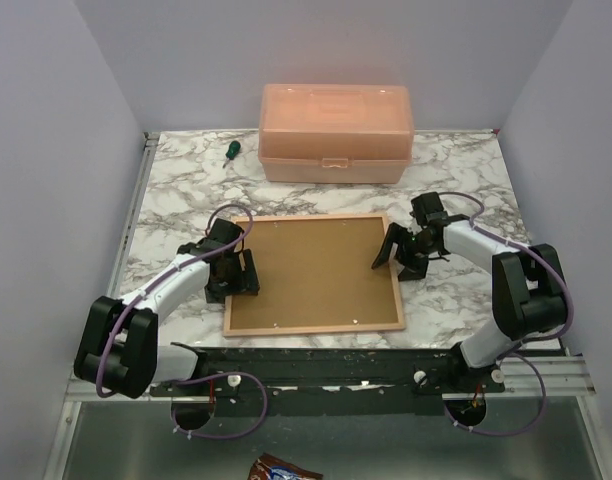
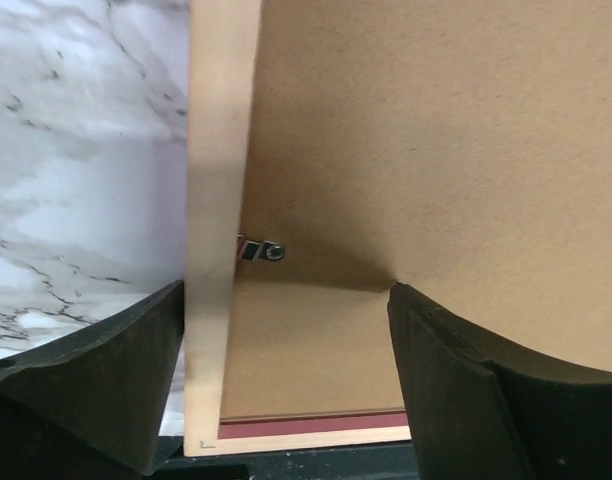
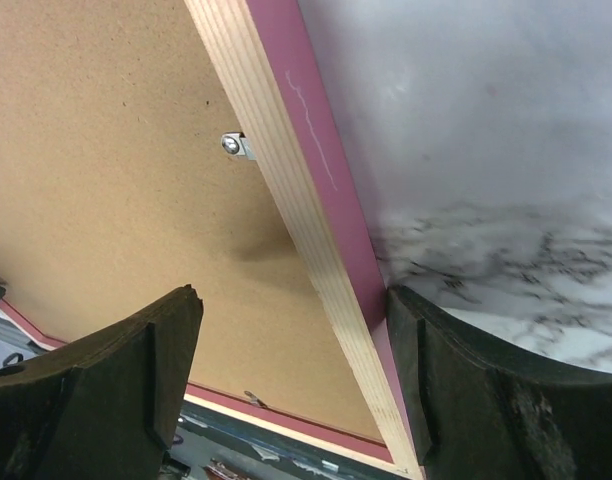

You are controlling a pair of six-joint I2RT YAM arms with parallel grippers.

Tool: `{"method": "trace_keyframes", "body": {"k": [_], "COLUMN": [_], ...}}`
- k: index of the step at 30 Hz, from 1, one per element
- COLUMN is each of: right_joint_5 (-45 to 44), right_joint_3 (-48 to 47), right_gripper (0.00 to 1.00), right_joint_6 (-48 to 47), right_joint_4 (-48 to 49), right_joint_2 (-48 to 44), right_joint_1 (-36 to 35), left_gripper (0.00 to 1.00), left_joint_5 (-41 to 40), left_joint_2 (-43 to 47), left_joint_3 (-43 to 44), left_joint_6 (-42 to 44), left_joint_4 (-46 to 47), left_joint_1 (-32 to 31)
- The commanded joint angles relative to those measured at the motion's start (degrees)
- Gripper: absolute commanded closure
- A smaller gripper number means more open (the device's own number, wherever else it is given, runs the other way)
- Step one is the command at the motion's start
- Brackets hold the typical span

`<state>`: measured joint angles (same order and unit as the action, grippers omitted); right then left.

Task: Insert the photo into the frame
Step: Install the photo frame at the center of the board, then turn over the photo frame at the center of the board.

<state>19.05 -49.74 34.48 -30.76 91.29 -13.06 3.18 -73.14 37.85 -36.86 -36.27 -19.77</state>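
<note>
The frame (image 1: 316, 327) lies back-up on the marble table, its pale wood rails around a brown backing board (image 1: 321, 270). The photo is hidden. My left gripper (image 1: 236, 272) stands open at the frame's left rail. In the left wrist view this gripper (image 2: 286, 300) straddles the rail (image 2: 221, 200), one finger outside it and one over the board (image 2: 436, 150). My right gripper (image 1: 394, 250) is open at the right rail. In the right wrist view it (image 3: 294, 300) straddles the rail (image 3: 286, 170), whose outer side is pink. Neither gripper holds anything.
A peach plastic box (image 1: 336, 132) with a latch stands at the back of the table. A green-handled screwdriver (image 1: 229, 151) lies to its left. Small metal tabs (image 2: 266, 250) (image 3: 236, 145) sit at the board's edges. A snack wrapper (image 1: 276, 468) lies below the table's front edge.
</note>
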Motion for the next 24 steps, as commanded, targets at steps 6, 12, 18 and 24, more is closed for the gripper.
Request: {"method": "trace_keyframes", "body": {"k": [6,12,18,24], "right_joint_5": [-4.07,-5.55,-9.20,-11.93], "right_joint_3": [3.13,10.46,11.12,14.09], "right_gripper": [0.17,0.17,0.16,0.22], "right_joint_6": [-1.49,0.21,5.42,7.45], "right_joint_4": [2.12,-0.74,-6.28,-10.68], "right_joint_2": [1.65,-4.62,-8.97,-13.33], "right_joint_1": [-3.10,-4.10,-12.18,-15.46], "left_gripper": [0.05,0.01,0.02,0.03], "left_joint_5": [-8.39,-12.47,-9.63,-6.41], "left_joint_2": [1.36,8.76,14.83,16.67], "left_joint_3": [8.44,9.78,10.32,9.73], "left_joint_6": [-0.37,-0.80,1.53,3.47], "left_joint_4": [-4.63,-9.23,-9.81,-7.93], "left_joint_1": [0.96,0.81,-1.31,-6.89]}}
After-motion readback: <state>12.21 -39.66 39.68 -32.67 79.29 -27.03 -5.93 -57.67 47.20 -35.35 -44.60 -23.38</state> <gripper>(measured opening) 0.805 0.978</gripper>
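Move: The backing-up photo frame lies under both hands, its middle about 18 cm left of and level with my right hand, whose outer finger is against the right rail. Its near right corner is some 12 cm back and 3 cm right of this hand. From my left hand, by the left rail, the frame's middle is about 20 cm right and 5 cm ahead; the near left corner sits roughly 8 cm back and 2 cm left. Low at the table, I nudge my right hand about a centimetre forward, then draw it back some 8 cm along the right rail towards the near corner, easing left, the outer finger still against the rail's outside. My left hand goes forward and a little left, opens wider and leaves the left rail, rising about 10 cm while its fingertips tilt forward some 20 degrees. ##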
